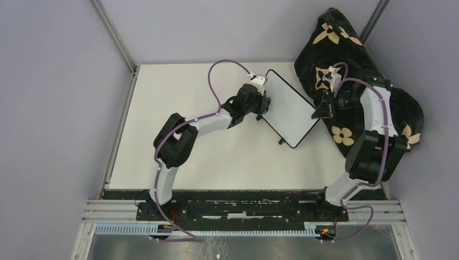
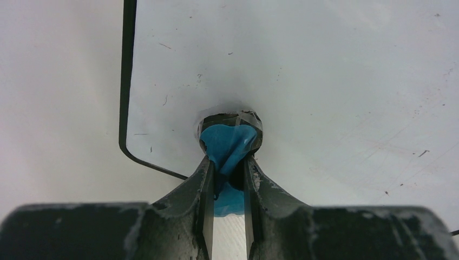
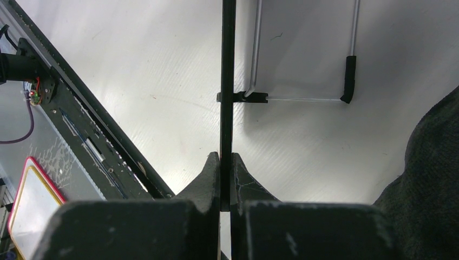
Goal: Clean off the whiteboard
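The whiteboard [image 1: 289, 108], white with a thin black frame, stands tilted at the table's back middle. Its face [image 2: 325, 81] shows plain white with a few small dark specks. My left gripper [image 1: 264, 103] is shut on a small round eraser with a blue top [image 2: 227, 142], which presses against the board near its lower left corner. My right gripper [image 1: 320, 112] is shut on the board's right edge, seen edge-on as a thin black strip [image 3: 228, 81] between the fingers. Behind it shows the board's wire stand [image 3: 303, 98] with a black foot [image 3: 350, 70].
A black blanket with tan flowers [image 1: 352, 81] is heaped at the back right, right beside my right arm, and fills the corner of the right wrist view [image 3: 433, 189]. A black rail [image 1: 243, 208] runs along the near edge. Grey walls close in both sides.
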{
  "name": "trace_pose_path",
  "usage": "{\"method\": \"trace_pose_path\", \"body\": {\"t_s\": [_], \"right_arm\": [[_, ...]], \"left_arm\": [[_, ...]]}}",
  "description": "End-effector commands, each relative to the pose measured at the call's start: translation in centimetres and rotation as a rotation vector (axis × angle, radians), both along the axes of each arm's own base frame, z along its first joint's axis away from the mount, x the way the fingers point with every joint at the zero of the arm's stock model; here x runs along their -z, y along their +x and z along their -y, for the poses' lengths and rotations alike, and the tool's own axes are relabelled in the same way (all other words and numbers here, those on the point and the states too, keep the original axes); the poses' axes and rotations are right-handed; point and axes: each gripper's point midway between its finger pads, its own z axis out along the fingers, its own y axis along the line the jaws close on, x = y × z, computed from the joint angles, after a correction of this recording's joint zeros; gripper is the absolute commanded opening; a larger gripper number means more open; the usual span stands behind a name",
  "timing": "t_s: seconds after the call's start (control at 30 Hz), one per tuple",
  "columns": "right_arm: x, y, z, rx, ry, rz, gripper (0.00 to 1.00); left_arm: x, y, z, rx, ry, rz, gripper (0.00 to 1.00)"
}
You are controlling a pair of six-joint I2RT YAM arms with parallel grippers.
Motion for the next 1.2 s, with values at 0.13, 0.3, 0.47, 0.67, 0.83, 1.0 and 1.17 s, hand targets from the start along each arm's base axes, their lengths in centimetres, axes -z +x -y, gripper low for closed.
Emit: {"method": "trace_pose_path", "body": {"t_s": [0.13, 0.3, 0.47, 0.67, 0.83, 1.0, 1.17], "right_arm": [[-0.7, -0.7, -1.0, -0.028, 0.047, -0.020, 0.00], [-0.7, -0.7, -1.0, -0.030, 0.047, -0.022, 0.01], [-0.7, -0.8, -1.0, -0.035, 0.049, -0.026, 0.00], [-0.7, -0.9, -1.0, -0.035, 0.051, -0.025, 0.01], [-0.8, -0.9, -1.1, -0.037, 0.051, -0.024, 0.01], [-0.9, -0.9, -1.1, -0.038, 0.053, -0.021, 0.00], [-0.9, -1.0, -1.2, -0.041, 0.054, -0.019, 0.00]], "left_arm": [[-0.1, 1.2, 1.6, 0.013, -0.034, 0.028, 0.03], [0.5, 0.5, 2.3, 0.028, -0.051, 0.012, 0.03], [0.9, -0.9, 3.8, 0.057, -0.080, -0.007, 0.03], [0.5, -3.5, 6.1, 0.097, -0.120, -0.011, 0.03], [0.0, -5.2, 6.7, 0.104, -0.184, -0.022, 0.03], [0.2, -6.0, 6.5, 0.103, -0.181, -0.027, 0.03], [0.9, -5.5, 5.3, 0.066, -0.147, -0.022, 0.03]]}}
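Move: The left hand already holds the blue eraser at the leaning whiteboard's lower-left end; the board's middle lies about 9 cm to its right, level with it in reach and height. Below the hand, the near stand clip sits some 3 cm back and 2 cm left, the far clip roughly 12 cm back and 7 cm right. From the right hand, gripping the board's upper edge, its middle is about 12 cm left, 3 cm ahead and 6 cm lower. The eraser comes down onto the whiteboard as the left hand sinks about 2.5 cm, then is dragged back and to the right, some 4.5 cm along the board's lower edge towards the far clip, still sinking slightly near the end. The left fingers keep their hold on it. The right hand keeps gripping the upper edge, carried back and right about a centimetre. ##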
